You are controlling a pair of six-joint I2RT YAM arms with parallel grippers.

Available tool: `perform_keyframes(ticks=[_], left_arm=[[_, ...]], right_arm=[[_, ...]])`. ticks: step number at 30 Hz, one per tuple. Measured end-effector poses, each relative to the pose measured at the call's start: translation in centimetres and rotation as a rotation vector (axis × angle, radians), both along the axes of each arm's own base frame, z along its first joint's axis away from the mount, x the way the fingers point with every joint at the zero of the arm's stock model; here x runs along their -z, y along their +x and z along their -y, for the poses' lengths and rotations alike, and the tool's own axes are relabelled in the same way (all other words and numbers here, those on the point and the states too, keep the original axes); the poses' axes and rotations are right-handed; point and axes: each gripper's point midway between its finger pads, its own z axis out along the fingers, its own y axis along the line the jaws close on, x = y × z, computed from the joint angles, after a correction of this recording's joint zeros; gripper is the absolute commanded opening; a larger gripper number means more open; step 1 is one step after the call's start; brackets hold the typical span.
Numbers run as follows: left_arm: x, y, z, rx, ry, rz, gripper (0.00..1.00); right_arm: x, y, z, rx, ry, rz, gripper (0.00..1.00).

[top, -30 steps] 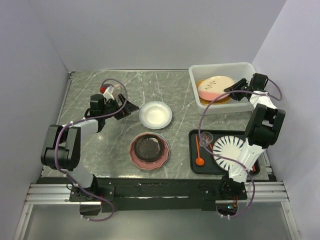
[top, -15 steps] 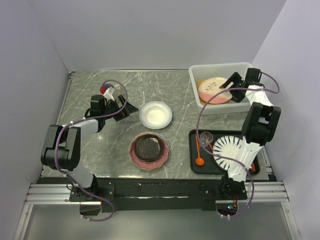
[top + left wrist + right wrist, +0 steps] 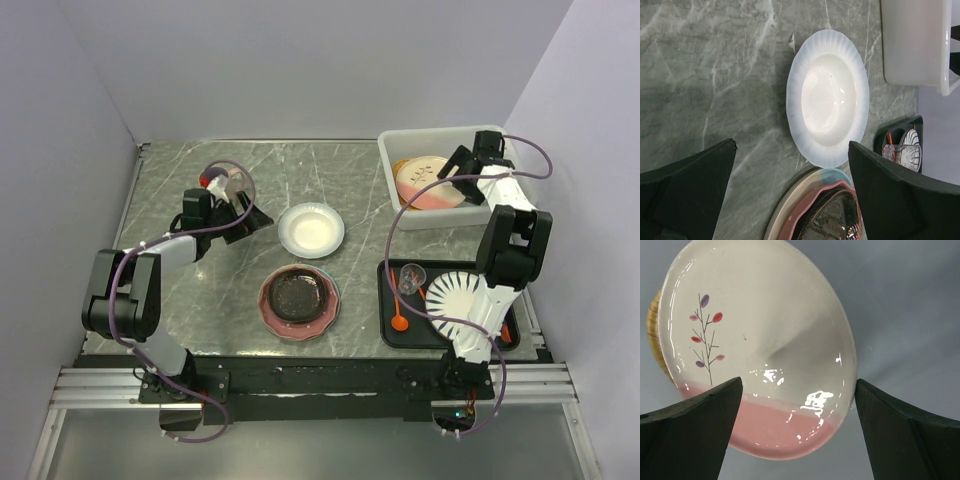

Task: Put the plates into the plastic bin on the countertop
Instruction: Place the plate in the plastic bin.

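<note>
The plastic bin (image 3: 440, 140) stands at the back right of the countertop (image 3: 200, 300). Inside it a pink-and-cream floral plate (image 3: 428, 182) (image 3: 755, 340) lies on an orange plate (image 3: 400, 168) (image 3: 654, 325). My right gripper (image 3: 452, 168) (image 3: 799, 382) hovers open just above the floral plate's pink edge, touching nothing. A plain white plate (image 3: 311, 229) (image 3: 827, 97) rests mid-counter. In front of it a black speckled plate (image 3: 298, 298) sits stacked on a pink plate and a cream one (image 3: 805, 200). My left gripper (image 3: 256, 216) (image 3: 792, 145) is open, low beside the white plate.
A black tray (image 3: 390, 335) at the front right holds a white plate with black radial stripes (image 3: 455, 295), a clear glass (image 3: 410, 277) and an orange spoon (image 3: 398, 305). Walls close in the back and both sides.
My right gripper has opened and let go of the floral plate, which now lies flatter in the bin. The right wrist turned over the bin. The left arm stayed put.
</note>
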Motion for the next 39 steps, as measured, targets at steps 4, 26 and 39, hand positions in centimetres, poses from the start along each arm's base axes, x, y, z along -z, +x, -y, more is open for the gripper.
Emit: perform_keyframes(ticks=[4, 26, 39], left_arm=[[0.0, 0.0, 0.4, 0.008, 0.002, -0.001, 0.99], [3.4, -0.3, 2.2, 0.049, 0.016, -0.077, 0.99], [4.5, 0.8, 4.9, 0.1, -0.008, -0.064, 0.95]], right_arm=[[-1.8, -0.3, 0.5, 0.023, -0.047, 0.022, 1.0], [-10.0, -1.3, -2.1, -0.014, -0.081, 0.206, 1.0], [-14.6, -2.0, -5.2, -0.084, -0.054, 0.331, 1.0]])
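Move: The white plate lies about 14 cm to the left hand's right, 1 cm ahead and some 7 cm below; from that hand the pink plate stack is roughly 17 cm back and 10 cm right, the mug 15 cm ahead and 14 cm left. From the right hand, down in the bin, the white plate is about 41 cm left, 10 cm back; the pink-and-cream plate just released is about 8 cm left, 2 cm ahead, slightly below. The right hand, already wide open beside the edge of the pink-and-cream plate, comes free and climbs about 15 cm up out of the plastic bin, drawing some 5 cm left from partway up while its fingertips tilt up by some 20 degrees. Meanwhile the left hand, jaws kept wide open, slides right and sinks by about 5 cm each way towards the near-hand (left) rim of the white plate, ending close to it without closing. ##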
